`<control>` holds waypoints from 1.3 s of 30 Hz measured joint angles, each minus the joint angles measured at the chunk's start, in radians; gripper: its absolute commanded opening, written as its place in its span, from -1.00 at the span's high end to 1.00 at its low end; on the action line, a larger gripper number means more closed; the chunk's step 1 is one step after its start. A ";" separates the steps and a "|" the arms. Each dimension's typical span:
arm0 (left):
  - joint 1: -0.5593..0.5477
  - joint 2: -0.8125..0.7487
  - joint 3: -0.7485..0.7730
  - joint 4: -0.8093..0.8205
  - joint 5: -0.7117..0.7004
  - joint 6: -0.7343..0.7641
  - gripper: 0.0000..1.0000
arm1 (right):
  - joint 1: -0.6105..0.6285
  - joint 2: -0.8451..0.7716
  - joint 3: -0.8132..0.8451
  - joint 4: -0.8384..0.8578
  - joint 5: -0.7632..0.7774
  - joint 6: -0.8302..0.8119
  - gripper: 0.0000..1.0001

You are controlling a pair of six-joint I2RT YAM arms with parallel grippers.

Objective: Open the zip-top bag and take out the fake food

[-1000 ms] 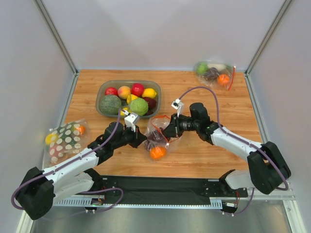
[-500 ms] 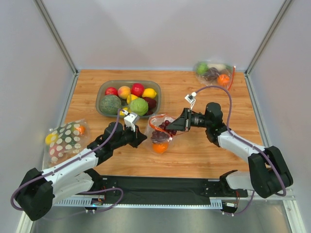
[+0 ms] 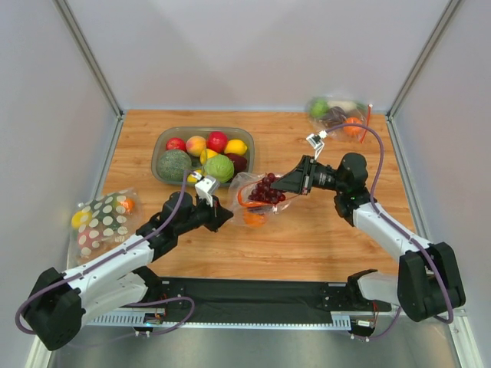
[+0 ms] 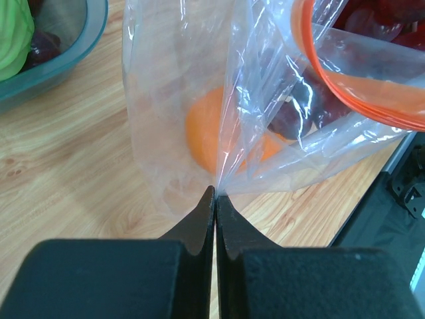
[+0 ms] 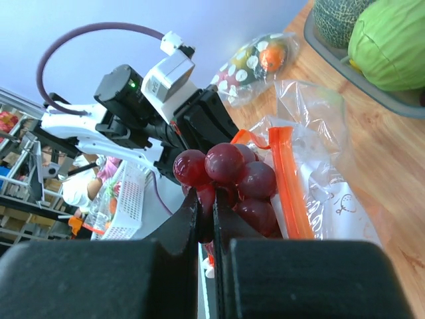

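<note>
The zip-top bag (image 3: 247, 198) of clear film lies mid-table, its orange-red zip strip (image 5: 288, 179) gaping open. My left gripper (image 4: 216, 192) is shut on a pinch of the bag's film at its near left end (image 3: 223, 217). A small orange (image 4: 207, 131) still lies inside the bag (image 3: 254, 218). My right gripper (image 5: 208, 199) is shut on the dark purple grape bunch (image 5: 230, 175). It holds the bunch (image 3: 266, 191) just above the bag's mouth on the right.
A grey-green bowl (image 3: 163, 140) at the back left holds apples, a lemon, a dark squash and a light green round fruit (image 3: 219, 167). A second clear bag of fruit (image 3: 336, 115) lies at the far right corner. A polka-dot bag (image 3: 102, 221) sits at the left edge.
My right gripper has drawn back to the right and upward with the grape bunch, lifting it out of the bag. The bag has stretched and shifted right. The left gripper kept its pinch.
</note>
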 measured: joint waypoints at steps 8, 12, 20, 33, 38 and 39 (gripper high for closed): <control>0.000 0.028 0.014 0.008 0.007 0.002 1.00 | -0.007 0.036 0.006 0.215 0.016 0.227 0.99; 0.002 0.063 0.047 -0.003 0.008 0.009 1.00 | 0.025 0.063 0.029 0.254 0.045 0.286 0.99; 0.002 0.114 0.111 -0.029 0.014 0.022 1.00 | 0.138 0.069 0.129 0.140 0.110 0.208 0.99; 0.003 0.105 0.099 -0.057 0.015 0.025 1.00 | 0.172 0.142 0.170 0.181 0.158 0.277 0.99; 0.003 0.064 0.055 -0.019 0.015 0.020 1.00 | 0.162 0.191 0.171 0.344 0.143 0.439 0.99; 0.003 0.058 0.048 -0.014 0.015 0.020 1.00 | 0.161 0.202 0.171 0.386 0.140 0.475 0.99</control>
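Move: The right hand, already holding the grapes, has the grey tray's middle about 21 cm ahead, 20 cm left and 23 cm below. The cabbage in it is some 15 cm ahead, 15 cm left. The bag's mouth is around 6 cm left, 2 cm back and 6 cm below; the orange in the bag about 5 cm left, level fore and aft, 22 cm down. From the left hand the tray is some 24 cm ahead, 8 cm left. Right hand lifts the pinched grapes about 7 cm and 6 cm left while the left keeps pinching the bag. ##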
